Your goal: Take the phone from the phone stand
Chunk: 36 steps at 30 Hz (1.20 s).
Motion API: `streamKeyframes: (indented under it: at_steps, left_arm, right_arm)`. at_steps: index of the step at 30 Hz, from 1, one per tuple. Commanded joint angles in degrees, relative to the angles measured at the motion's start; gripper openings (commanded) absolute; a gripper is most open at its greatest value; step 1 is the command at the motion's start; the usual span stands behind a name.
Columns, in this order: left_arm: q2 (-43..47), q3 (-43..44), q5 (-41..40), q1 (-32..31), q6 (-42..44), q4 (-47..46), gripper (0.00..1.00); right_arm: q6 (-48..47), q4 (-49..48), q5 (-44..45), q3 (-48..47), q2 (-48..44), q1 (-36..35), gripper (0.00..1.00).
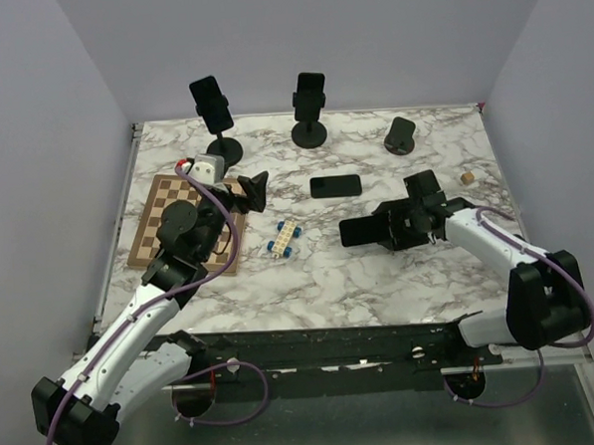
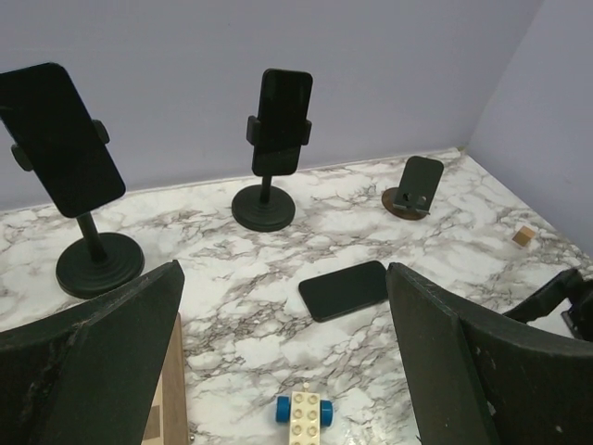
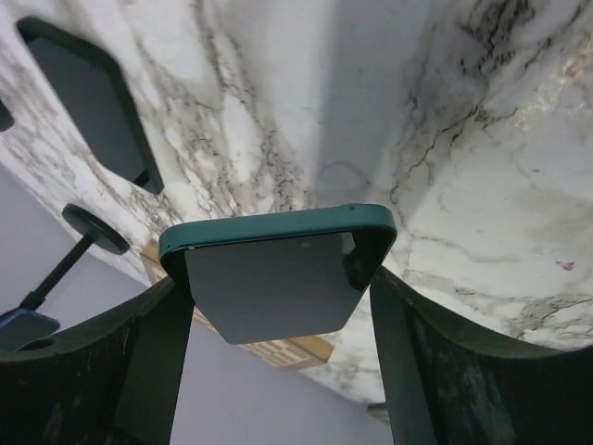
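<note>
My right gripper (image 1: pixel 392 225) is shut on a phone in a teal case (image 3: pixel 278 278), gripped by its long edges and held low over the marble table (image 1: pixel 380 278) at right of centre. This phone (image 1: pixel 362 229) is level and clear of any stand. Two tall phone stands at the back each hold a black phone: the left phone (image 1: pixel 211 99) on its stand (image 1: pixel 223 149), the middle phone (image 1: pixel 309 90) on its stand (image 1: pixel 309 134). A small low stand (image 1: pixel 400 135) at the back right is empty. My left gripper (image 1: pixel 255 190) is open by the chessboard, nothing between its fingers (image 2: pixel 120 334).
Another black phone (image 1: pixel 335 187) lies flat at mid-table. A small white brick car with blue wheels (image 1: pixel 285 239) sits nearer me. A wooden chessboard (image 1: pixel 163 230) lies at the left under the left arm. A small wooden cube (image 1: pixel 467 178) rests at the right.
</note>
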State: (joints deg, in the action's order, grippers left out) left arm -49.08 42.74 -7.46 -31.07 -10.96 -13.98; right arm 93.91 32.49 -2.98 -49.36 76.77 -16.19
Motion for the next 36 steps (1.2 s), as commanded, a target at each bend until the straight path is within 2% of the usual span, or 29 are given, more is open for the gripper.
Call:
streamKeyframes:
  at_steps: [1, 3, 14, 18, 20, 24, 29, 36]
  left_arm:
    - [2.0, 1.1, -0.1, 0.3, 0.1, -0.5, 0.99]
    - [2.1, 1.1, -0.2, 0.3, 0.1, -0.5, 0.99]
    - [2.7, 1.1, 0.3, 0.3, -0.2, -0.8, 0.99]
    - [3.0, 1.0, -0.1, 0.3, 0.0, -0.8, 0.99]
    - [3.2, 0.9, -0.1, 0.3, 0.1, -0.9, 0.99]
    - [3.2, 0.9, -0.1, 0.3, 0.2, -1.0, 0.99]
    - [3.1, 0.9, 0.0, 0.3, 0.0, -1.0, 0.99]
    - [2.9, 1.0, 0.4, 0.3, -0.2, -0.9, 0.99]
  right_arm:
    - [15.2, -13.3, -10.9, 3.2, 3.4, -0.7, 0.01]
    - [17.0, -14.7, -9.3, 2.5, 5.1, -1.3, 0.01]
    - [19.2, -8.2, -5.9, -10.8, 23.1, -5.6, 0.01]
    - [14.8, 1.2, -4.5, -22.4, 30.3, -6.8, 0.01]
    - [14.2, 4.8, -3.3, -25.2, 31.7, -6.8, 0.02]
    - [15.7, 5.4, -0.1, -24.6, 31.1, -6.8, 0.06]
    - [12.5, 8.0, -2.5, -26.9, 35.2, -6.8, 0.11]
    - [12.0, 7.9, 0.2, -26.2, 36.6, -6.8, 0.17]
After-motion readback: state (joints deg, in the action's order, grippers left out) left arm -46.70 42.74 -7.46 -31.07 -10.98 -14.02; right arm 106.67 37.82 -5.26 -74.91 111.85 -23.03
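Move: The right hand, its fingers already gripping the phone, is bound for bare marble about 6 cm ahead, 12 cm to its left and 9 cm below. The phone already laid down is some 16 cm ahead and 14 cm left, the emptied phone stand about 33 cm ahead and 9 cm right, and the toy car level with the hand, 28 cm left. From the left hand that bare spot is roughly 6 cm ahead, 18 cm right and 32 cm below. Left, forward and down together, the right hand carries the gripped phone about 8 cm leftward towards the bare marble on the near side of the phone already lying there. Near the end it eases back about a centimetre while sinking the last couple. The wrist tips the fingers some 15 degrees nearer to straight down, and they keep their hold. ##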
